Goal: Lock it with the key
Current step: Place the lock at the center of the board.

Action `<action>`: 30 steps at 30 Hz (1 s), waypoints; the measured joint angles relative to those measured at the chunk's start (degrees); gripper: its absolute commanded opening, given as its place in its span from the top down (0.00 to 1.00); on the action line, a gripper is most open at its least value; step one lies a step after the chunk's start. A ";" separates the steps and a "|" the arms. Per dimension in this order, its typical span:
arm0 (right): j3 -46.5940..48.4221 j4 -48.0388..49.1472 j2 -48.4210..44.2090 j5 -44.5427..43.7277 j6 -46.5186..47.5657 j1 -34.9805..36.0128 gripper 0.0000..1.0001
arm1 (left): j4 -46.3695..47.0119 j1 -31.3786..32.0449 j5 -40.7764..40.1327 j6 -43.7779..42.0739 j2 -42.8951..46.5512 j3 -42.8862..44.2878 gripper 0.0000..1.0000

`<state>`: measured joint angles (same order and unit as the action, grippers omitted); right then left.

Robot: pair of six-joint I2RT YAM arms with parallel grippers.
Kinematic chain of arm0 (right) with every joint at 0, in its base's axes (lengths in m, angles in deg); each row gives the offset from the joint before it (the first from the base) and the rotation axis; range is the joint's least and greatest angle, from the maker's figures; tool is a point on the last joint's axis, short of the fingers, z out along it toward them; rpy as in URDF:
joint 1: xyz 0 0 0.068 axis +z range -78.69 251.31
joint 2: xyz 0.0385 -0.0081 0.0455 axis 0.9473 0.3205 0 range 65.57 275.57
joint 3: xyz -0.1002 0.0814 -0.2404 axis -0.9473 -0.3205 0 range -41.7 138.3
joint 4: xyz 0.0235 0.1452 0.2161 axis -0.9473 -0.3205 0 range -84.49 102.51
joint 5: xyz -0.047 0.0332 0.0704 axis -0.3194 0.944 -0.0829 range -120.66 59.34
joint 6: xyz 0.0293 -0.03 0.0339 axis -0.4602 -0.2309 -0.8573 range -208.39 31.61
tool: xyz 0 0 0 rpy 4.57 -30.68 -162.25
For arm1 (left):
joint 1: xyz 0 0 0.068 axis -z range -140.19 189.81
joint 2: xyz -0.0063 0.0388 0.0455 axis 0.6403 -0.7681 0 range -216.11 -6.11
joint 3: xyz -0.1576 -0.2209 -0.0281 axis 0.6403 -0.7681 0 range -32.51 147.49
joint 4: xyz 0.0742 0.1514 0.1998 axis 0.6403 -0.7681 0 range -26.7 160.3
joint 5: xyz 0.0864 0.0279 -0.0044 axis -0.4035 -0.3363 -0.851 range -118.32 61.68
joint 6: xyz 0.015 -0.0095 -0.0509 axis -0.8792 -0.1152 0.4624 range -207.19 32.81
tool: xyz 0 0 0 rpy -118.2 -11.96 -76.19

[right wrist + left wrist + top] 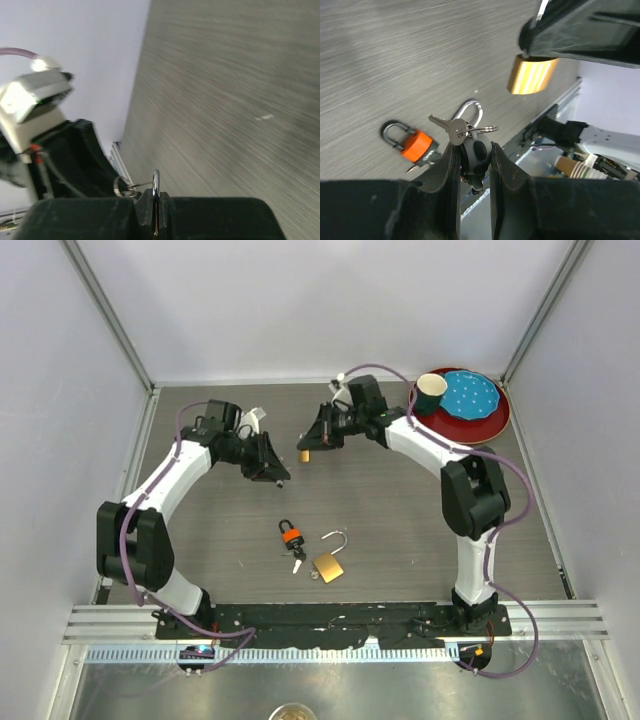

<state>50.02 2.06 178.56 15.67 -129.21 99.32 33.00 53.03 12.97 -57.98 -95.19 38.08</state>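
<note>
My left gripper (278, 475) (472, 146) is shut on the grey head of a key (446, 126), whose silver blade and ring stick out past the fingertips. My right gripper (308, 447) (156, 196) is shut on the shackle (156, 181) of a small brass padlock (302, 454) (531, 75), which hangs above the table. The two grippers face each other at the middle back of the table, a short gap apart. The right wrist view shows the key ring (120, 187) just left of the shackle.
An orange padlock (290, 533) (412, 143) with keys and a brass padlock (328, 566) with an open shackle lie on the table near the front. A red plate (497, 422) carrying a blue dish and a dark cup (431, 393) stands at the back right.
</note>
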 measured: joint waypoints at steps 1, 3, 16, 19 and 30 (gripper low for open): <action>-0.46 -0.50 1.33 -0.31 0.48 0.48 0.99 | -1.27 -0.02 -1.07 -0.66 -0.42 0.00 1.00; -1.09 -1.29 3.72 -1.11 1.33 1.31 0.99 | -3.76 -0.22 -3.30 -1.79 -1.73 0.00 1.00; -4.81 3.56 12.44 -5.84 -0.33 3.72 0.89 | -5.46 -0.66 -9.14 -3.30 -10.91 0.55 1.00; -5.60 4.04 13.14 -7.45 -0.70 3.76 0.83 | -5.40 -0.66 -9.40 -3.76 -12.96 1.46 1.00; -6.88 3.91 14.56 -11.26 -0.76 3.76 0.58 | -4.52 -0.66 -9.35 -3.67 -15.54 1.86 1.00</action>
<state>43.14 5.97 193.11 4.41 -129.97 103.08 28.47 52.37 3.62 -61.65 -110.73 39.94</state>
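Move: The right hand grips the small brass lock by its shackle. The bare board centre it is going to lies almost straight beneath, about 19 cm down, some 2 cm back and 1 cm left. The orange lock lies roughly 12 cm nearer the bases than that spot and 3 cm left of it; the open brass lock is some 17 cm nearer and 6 cm right. For the left hand, holding the keys, the spot is about 5 cm ahead, 5 cm right and 17 cm below. Down, fast at first and then easing, the right hand lowers the lock about 18 cm onto the board's centre, tipping its fingers some 20 degrees steeper; over the last stretch they open partway and let go of the shackle. The left hand keeps its hold on the keys, sinking about 10 cm beside it and drawing a little left, also tipping steeper. ##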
